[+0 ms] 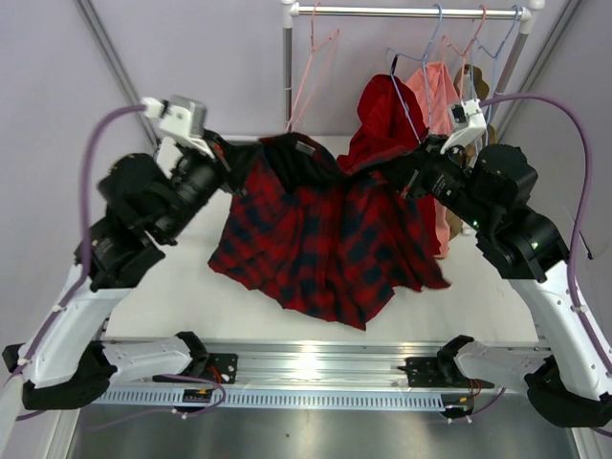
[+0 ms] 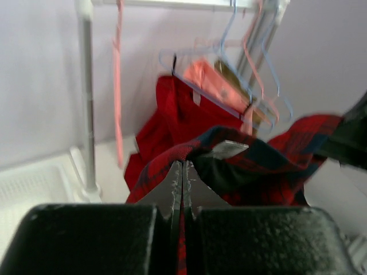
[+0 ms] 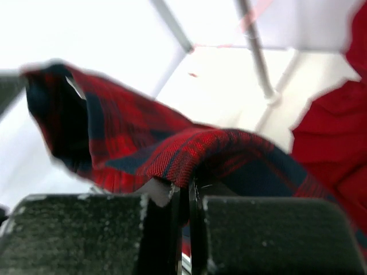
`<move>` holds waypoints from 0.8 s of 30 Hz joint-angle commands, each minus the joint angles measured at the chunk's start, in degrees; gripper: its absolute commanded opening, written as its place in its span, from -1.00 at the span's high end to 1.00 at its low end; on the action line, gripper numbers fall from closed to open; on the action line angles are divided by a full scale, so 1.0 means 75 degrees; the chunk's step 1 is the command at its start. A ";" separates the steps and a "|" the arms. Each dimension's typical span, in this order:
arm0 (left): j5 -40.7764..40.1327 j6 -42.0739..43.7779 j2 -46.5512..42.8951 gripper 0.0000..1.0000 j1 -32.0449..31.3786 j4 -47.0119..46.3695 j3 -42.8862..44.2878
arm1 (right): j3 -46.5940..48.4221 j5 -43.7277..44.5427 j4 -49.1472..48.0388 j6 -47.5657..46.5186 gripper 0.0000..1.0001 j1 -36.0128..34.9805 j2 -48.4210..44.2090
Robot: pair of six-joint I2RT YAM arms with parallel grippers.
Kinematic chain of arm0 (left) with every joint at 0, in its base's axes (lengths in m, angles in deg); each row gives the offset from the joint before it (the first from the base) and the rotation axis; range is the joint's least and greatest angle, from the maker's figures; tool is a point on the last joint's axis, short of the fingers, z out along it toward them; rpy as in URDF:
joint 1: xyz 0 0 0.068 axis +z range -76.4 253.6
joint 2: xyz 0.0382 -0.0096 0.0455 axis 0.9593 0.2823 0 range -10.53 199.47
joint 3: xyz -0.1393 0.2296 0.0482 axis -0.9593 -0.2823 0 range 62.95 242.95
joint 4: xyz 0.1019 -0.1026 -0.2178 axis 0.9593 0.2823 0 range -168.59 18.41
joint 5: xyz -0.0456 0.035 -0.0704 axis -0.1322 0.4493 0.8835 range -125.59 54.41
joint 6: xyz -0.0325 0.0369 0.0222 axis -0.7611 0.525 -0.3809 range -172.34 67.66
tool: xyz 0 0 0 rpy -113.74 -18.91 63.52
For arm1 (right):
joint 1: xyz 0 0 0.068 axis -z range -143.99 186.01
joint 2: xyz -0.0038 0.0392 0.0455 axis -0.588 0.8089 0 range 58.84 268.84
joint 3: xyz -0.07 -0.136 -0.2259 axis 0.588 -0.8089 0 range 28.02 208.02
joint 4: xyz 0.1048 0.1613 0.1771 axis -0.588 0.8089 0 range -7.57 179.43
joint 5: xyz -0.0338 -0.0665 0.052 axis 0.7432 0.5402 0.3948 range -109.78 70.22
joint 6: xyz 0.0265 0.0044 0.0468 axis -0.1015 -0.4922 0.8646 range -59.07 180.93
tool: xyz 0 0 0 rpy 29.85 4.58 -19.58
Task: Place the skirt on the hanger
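The red and navy plaid skirt [image 1: 316, 239] hangs spread above the white table, stretched by its waistband between both grippers. My left gripper [image 1: 241, 153] is shut on the waistband's left end, and in the left wrist view its jaws [image 2: 183, 167] pinch the cloth [image 2: 269, 166] at their tips. My right gripper [image 1: 407, 168] is shut on the right end; in the right wrist view the plaid edge [image 3: 189, 149] drapes over the closed tips [image 3: 192, 184]. The pink wire hanger [image 1: 314, 72] hangs alone at the left end of the rack, behind the skirt [image 2: 117, 86].
A clothes rack with a metal rail [image 1: 402, 11] and upright pole [image 1: 287, 81] stands at the back. On it hang a plain red garment [image 1: 387, 120], a salmon-pink garment [image 1: 438, 86] and light blue wire hangers [image 1: 432, 43]. The red garment sits close behind my right gripper.
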State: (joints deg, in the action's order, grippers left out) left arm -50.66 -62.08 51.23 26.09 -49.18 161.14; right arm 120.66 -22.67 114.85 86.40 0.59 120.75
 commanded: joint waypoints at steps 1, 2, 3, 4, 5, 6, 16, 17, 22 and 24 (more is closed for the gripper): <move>0.0496 -0.0995 -0.0183 1.00 -0.0029 -0.0685 -0.1043 | -0.0420 -0.0898 0.0071 0.0258 1.00 0.0701 -0.0087; 0.0579 -0.1138 -0.0241 1.00 -0.0006 -0.0791 -0.1753 | -0.0562 -0.1112 0.0025 0.0329 1.00 0.1144 -0.0133; 0.0649 -0.1302 -0.0312 1.00 0.0029 -0.0943 -0.1969 | -0.0691 -0.1357 -0.0034 0.0388 1.00 0.1392 -0.0180; 0.0731 -0.1628 -0.0359 1.00 0.0203 -0.1049 -0.2400 | -0.1028 -0.2033 -0.0266 0.0505 1.00 0.1650 -0.0215; 0.1138 -0.1759 -0.0406 1.00 0.0368 -0.1212 -0.2648 | -0.1206 -0.2399 -0.0443 0.0599 1.00 0.1919 -0.0250; 0.1421 -0.2155 -0.0453 1.00 0.0567 -0.1574 -0.3092 | -0.1382 -0.2728 -0.0595 0.0692 1.00 0.2455 -0.0239; 0.3392 -0.4290 -0.1039 1.00 0.2584 -0.2866 -0.6596 | -0.4696 -0.5707 -0.2002 0.1502 1.00 0.3551 -0.1057; 0.3415 -0.4396 -0.1027 1.00 0.2584 -0.3075 -0.6971 | -0.5431 -0.5766 -0.2073 0.1525 1.00 0.3551 -0.1199; 0.3697 -0.4760 -0.0794 1.00 0.2584 -0.3803 -0.8122 | -0.7287 -0.6048 -0.2179 0.1467 0.95 0.3399 -0.1750; 0.3697 -0.4772 -0.0524 1.00 0.2584 -0.3979 -0.8533 | -0.7814 -0.5780 -0.1818 0.1304 0.94 0.3270 -0.1926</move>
State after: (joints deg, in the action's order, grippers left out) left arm -24.82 -94.97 45.68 45.04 -72.75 99.92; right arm 65.91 -64.33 101.82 96.54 26.25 108.06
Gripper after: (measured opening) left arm 0.003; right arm 0.030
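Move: The plaid skirt already hangs stretched between the two closed grippers. The clear tabletop it goes down to lies about 5 cm ahead, 20 cm right and 50 cm below the left hand, and some 5 cm ahead, 8 cm left and 45 cm below the right. From the left hand, the pink hanger is about 33 cm ahead and 9 cm right, the basket 30 cm ahead and 14 cm left. The red garment hangs roughly 25 cm ahead and 3 cm right of the right hand. The skirt, still pinched at both ends, is brought swiftly down towards the tabletop: the left hand sinks about 35 cm and the right somewhat less, both tipping their fingers downward by some 40 degrees. Both swing about 5 cm forward early on and then draw back while sinking, the right ending a little behind its start; neither grip opens. ##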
